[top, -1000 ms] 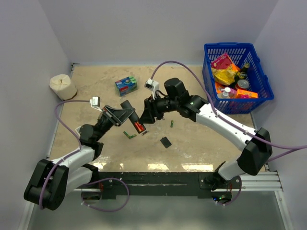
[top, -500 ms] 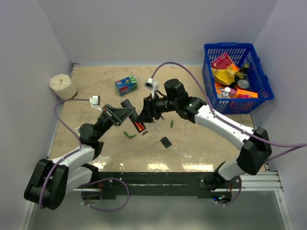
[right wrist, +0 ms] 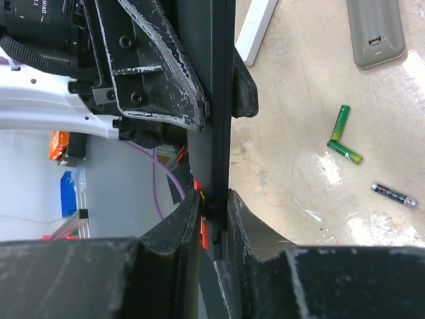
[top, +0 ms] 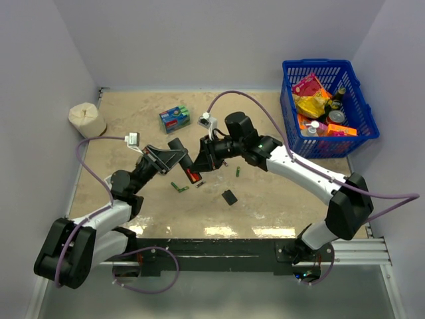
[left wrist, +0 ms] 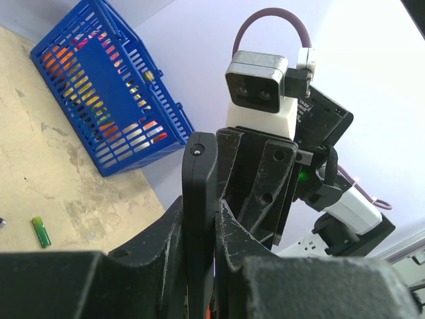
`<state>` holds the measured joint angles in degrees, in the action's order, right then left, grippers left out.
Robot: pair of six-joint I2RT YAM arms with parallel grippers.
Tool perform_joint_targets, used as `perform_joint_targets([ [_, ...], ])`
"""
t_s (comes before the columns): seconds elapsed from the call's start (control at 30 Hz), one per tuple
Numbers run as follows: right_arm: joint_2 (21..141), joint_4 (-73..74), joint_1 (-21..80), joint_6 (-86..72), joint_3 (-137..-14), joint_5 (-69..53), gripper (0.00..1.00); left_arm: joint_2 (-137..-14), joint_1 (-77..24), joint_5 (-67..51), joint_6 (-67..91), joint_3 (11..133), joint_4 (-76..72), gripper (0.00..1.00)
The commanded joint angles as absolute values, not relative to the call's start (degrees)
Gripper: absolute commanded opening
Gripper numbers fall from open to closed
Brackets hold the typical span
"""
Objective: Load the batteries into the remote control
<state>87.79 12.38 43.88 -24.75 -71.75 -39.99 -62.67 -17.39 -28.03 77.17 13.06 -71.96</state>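
The black remote control (top: 180, 151) is held up over the table, tilted, with my left gripper (top: 178, 158) shut on its middle. An orange-red battery (top: 193, 177) shows in its open lower end. My right gripper (top: 199, 170) is shut across that lower end; in the right wrist view its jaws (right wrist: 214, 212) press both faces of the remote (right wrist: 216, 100), the orange-red battery (right wrist: 201, 226) against one finger. In the left wrist view my left gripper (left wrist: 199, 229) clamps the remote (left wrist: 199, 193). Loose green batteries (top: 178, 188) lie below, another (top: 238, 172) to the right.
The small black back cover (top: 230, 197) lies on the table. A blue-green packet (top: 174, 118) sits further back, a paper roll (top: 87, 120) at the left, a blue basket (top: 319, 63) of goods at the back right. A grey remote (right wrist: 376, 30) and a black battery (right wrist: 394, 195) show in the right wrist view.
My right gripper has closed its jaws on the remote's lower end. The left arm has kept still with the remote in it.
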Motion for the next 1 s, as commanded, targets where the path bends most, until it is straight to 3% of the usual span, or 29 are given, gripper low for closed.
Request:
perform_joint_targets([
  [0.0,88.77,10.9,43.77,-23.91,-70.75,-37.71,0.05,-61.44,-17.67,-27.95,76.38,15.21,-77.87,0.0],
  [0.17,89.12,9.41,43.68,-23.73,-69.44,-37.88,0.01,-60.91,-17.67,-28.13,76.2,15.12,-78.05,0.0],
  [0.23,88.68,8.7,43.77,-23.64,-69.43,-38.58,0.18,-60.73,-17.67,-28.04,75.41,15.21,-77.17,0.0],
  [0.27,88.42,8.7,43.77,-23.47,-69.69,-38.58,0.32,-60.38,-17.67,-27.86,75.06,15.12,-75.95,0.0],
  [0.47,84.99,15.88,43.24,-19.43,-74.25,-31.04,0.67,-56.27,-17.49,-25.05,67.78,14.68,-62.36,0.0],
  [0.73,79.81,28.29,41.92,-13.19,-73.57,-12.67,0.89,-44.93,-17.32,-11.9,53.18,17.93,-31.05,0.0],
  [0.97,77.87,33.49,43.85,-11.16,-64.96,-0.1,0.88,-40.78,-17.23,-5.63,52.65,17.84,-19.08,0.0],
])
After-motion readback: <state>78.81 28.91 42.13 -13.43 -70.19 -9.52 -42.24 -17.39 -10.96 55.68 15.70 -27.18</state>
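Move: The right hand is at the remote's open battery end, with the compartment practically between its fingers; the black battery cover lies level with this hand, about 13 cm to its right and some 23 cm below. The dark battery is about 6 cm ahead, 1 cm right and equally far below. From the left hand, which holds the remote, that battery end is roughly 8 cm back and 4 cm right, about as high, and the cover about 6 cm back, 17 cm right and 26 cm down. Still pinched over the battery end, the right fingers squeeze a moment longer, then open wide and come free; that hand swings right about 9 cm and forward 5, sinking a little and rolling to face the table more. Still gripping the remote, the left hand then dips and draws left away from it, about 8 cm in all, turning counter-clockwise some 20 degrees with its left side rising. ##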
